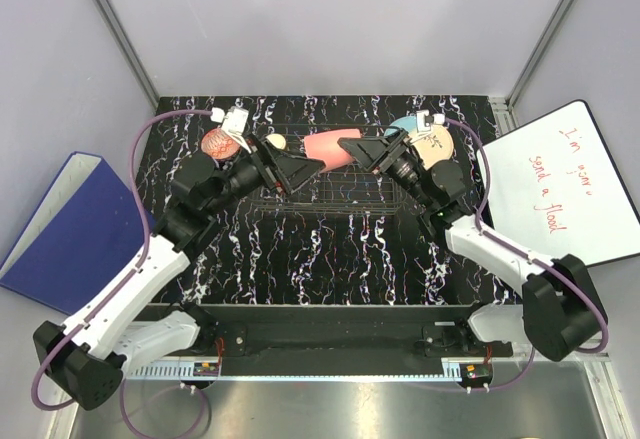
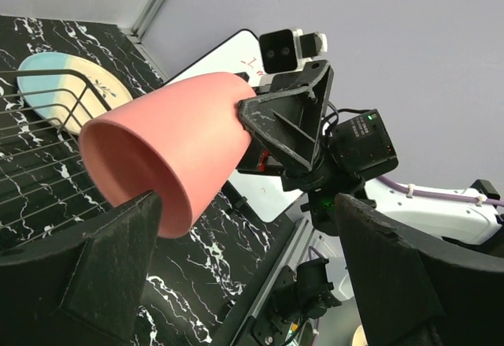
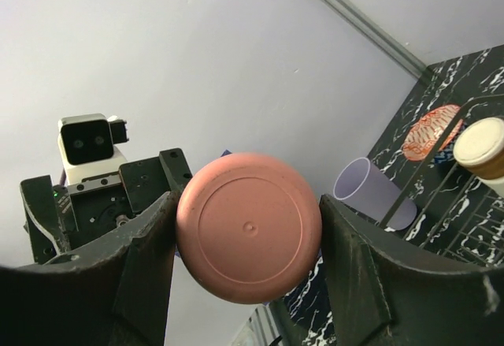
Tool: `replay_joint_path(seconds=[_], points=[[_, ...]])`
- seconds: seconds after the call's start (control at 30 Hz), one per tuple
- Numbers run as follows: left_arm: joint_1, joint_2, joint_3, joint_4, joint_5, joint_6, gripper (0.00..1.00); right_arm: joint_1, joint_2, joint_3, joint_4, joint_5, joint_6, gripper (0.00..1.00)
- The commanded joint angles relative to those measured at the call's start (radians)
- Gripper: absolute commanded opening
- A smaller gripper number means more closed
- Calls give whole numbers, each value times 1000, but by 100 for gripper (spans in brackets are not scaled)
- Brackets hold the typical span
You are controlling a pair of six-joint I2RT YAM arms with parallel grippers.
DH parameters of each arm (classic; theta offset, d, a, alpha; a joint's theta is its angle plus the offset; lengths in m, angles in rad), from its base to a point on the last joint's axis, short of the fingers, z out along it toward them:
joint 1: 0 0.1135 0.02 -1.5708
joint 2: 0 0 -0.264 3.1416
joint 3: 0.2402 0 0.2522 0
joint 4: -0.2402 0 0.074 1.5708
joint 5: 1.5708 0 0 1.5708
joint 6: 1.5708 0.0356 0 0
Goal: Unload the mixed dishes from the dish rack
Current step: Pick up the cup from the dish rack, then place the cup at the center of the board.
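Note:
A salmon-pink cup hangs on its side above the dish rack, its mouth toward the left arm. My right gripper is shut on the cup's base, one finger on each side. My left gripper stands open at the cup's mouth, with the rim close by one finger. The light-blue-and-cream plate lies right of the rack. A red-orange bowl and a whitish cup sit at the rack's left end. A lavender cup lies near them.
A blue binder leans off the table's left side. A whiteboard with red writing lies to the right. The rack's wire wall runs well below the pink cup. Both arms meet over the rack's middle.

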Motion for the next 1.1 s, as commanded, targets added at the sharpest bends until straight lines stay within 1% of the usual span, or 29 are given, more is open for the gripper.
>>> replay_joint_path(seconds=[0.0, 0.13, 0.2, 0.23, 0.27, 0.3, 0.33, 0.37, 0.43, 0.47, 0.5, 0.53, 0.57, 0.6, 0.63, 0.67, 0.7, 0.73, 0.77, 0.8, 0.83, 0.87, 0.9, 0.93, 0.97, 1.0, 1.07], points=[[-4, 27, -13, 112, 57, -34, 92, 8, 34, 38, 140, -59, 59, 0], [-8, 57, -8, 125, 70, -44, 91, 26, 79, 80, 123, -117, 62, 0], [-11, 66, 1, 128, 92, -41, 85, 29, 105, 101, 110, -162, 65, 0], [-13, 75, 4, 125, 98, -36, 80, 31, 109, 103, 105, -168, 66, 0], [-14, 80, 18, 97, 100, -24, 64, 31, 112, 98, 100, -173, 69, 0], [-14, 84, 27, 80, 98, -16, 51, 31, 111, 97, 96, -173, 68, 0], [-14, 86, 30, 67, 94, -10, 42, 31, 106, 92, 88, -171, 63, 0], [-14, 84, 33, 53, 89, 1, 24, 29, 99, 90, 70, -174, 50, 0], [-14, 81, 32, 42, 78, 4, 6, 31, 91, 90, 48, -177, 42, 0], [-14, 75, 32, 25, 71, 5, 0, 31, 80, 84, 41, -176, 34, 0], [-14, 74, 35, 10, 57, 7, 0, 32, 71, 80, 25, -167, 28, 0], [-16, 69, 42, -13, 29, 22, 0, 31, 60, 78, 2, -157, 17, 14], [-14, 60, 64, -76, 9, 39, 0, 32, 27, 78, -75, -116, -22, 34], [-14, 51, 82, -120, -21, 59, 0, 31, 4, 80, -147, -70, -49, 60], [-14, 43, 104, -175, -108, 108, 0, 29, -28, 96, -247, -2, -108, 88], [-14, 28, 155, -290, -161, 139, 0, 31, -86, 109, -454, 134, -151, 99], [-14, 23, 185, -358, -226, 174, 0, 31, -113, 126, -554, 204, -191, 100], [-14, 24, 220, -434, -417, 235, 0, 32, -133, 158, -640, 270, -254, 100], [-13, 29, 296, -584, -515, 260, 0, 33, -166, 169, -768, 375, -285, 100], [-1, 55, 330, -648, -601, 286, 0, 33, -182, 176, -812, 407, -312, 100], [10, 70, 363, -709, -756, 304, 0, 33, -194, 188, -846, 430, -360, 100], [27, 87, 422, -821, -806, 304, 0, 33, -216, 193, -925, 480, -371, 100], [83, 119, 443, -863, -834, 303, 0, 33, -222, 196, -952, 499, -383, 100], [117, 130, 466, -896, -854, 288, 0, 33, -228, 201, -978, 517, -400, 100], [156, 139, 466, -933, -844, 283, 0, 33, -233, 204, -1030, 554, -403, 100], [211, 143, 458, -941, -838, 275, 0, 33, -234, 204, -1050, 567, -408, 100], [245, 147, 431, -941, -842, 257, 0, 33, -242, 195, -1078, 573, -415, 100]])
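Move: The pink cup, still gripped near its base by my right hand, has its middle about 4 cm ahead of my left hand, 5 cm to the right and 1 cm lower. From my right hand, its middle is about 2 cm ahead, 4 cm left and 1 cm up. Counted from my left hand, the white-brown cup sits some 12 cm ahead, 8 left; the lilac cup 5 ahead, 21 left; the red bowl 13 ahead, 20 left; all roughly 20 cm below. My left hand eases down and a little right, about 3 cm, and pinches the near rim wall of the pink cup, while my right nudges the cup leftward. Then my right fingers open and back away right and down, some 10 cm, swinging clockwise; my left sweeps the cup about 17 cm left and 8 cm forward, turning some 45 degrees counter-clockwise and rolling its left side up, towards the red bowl. ##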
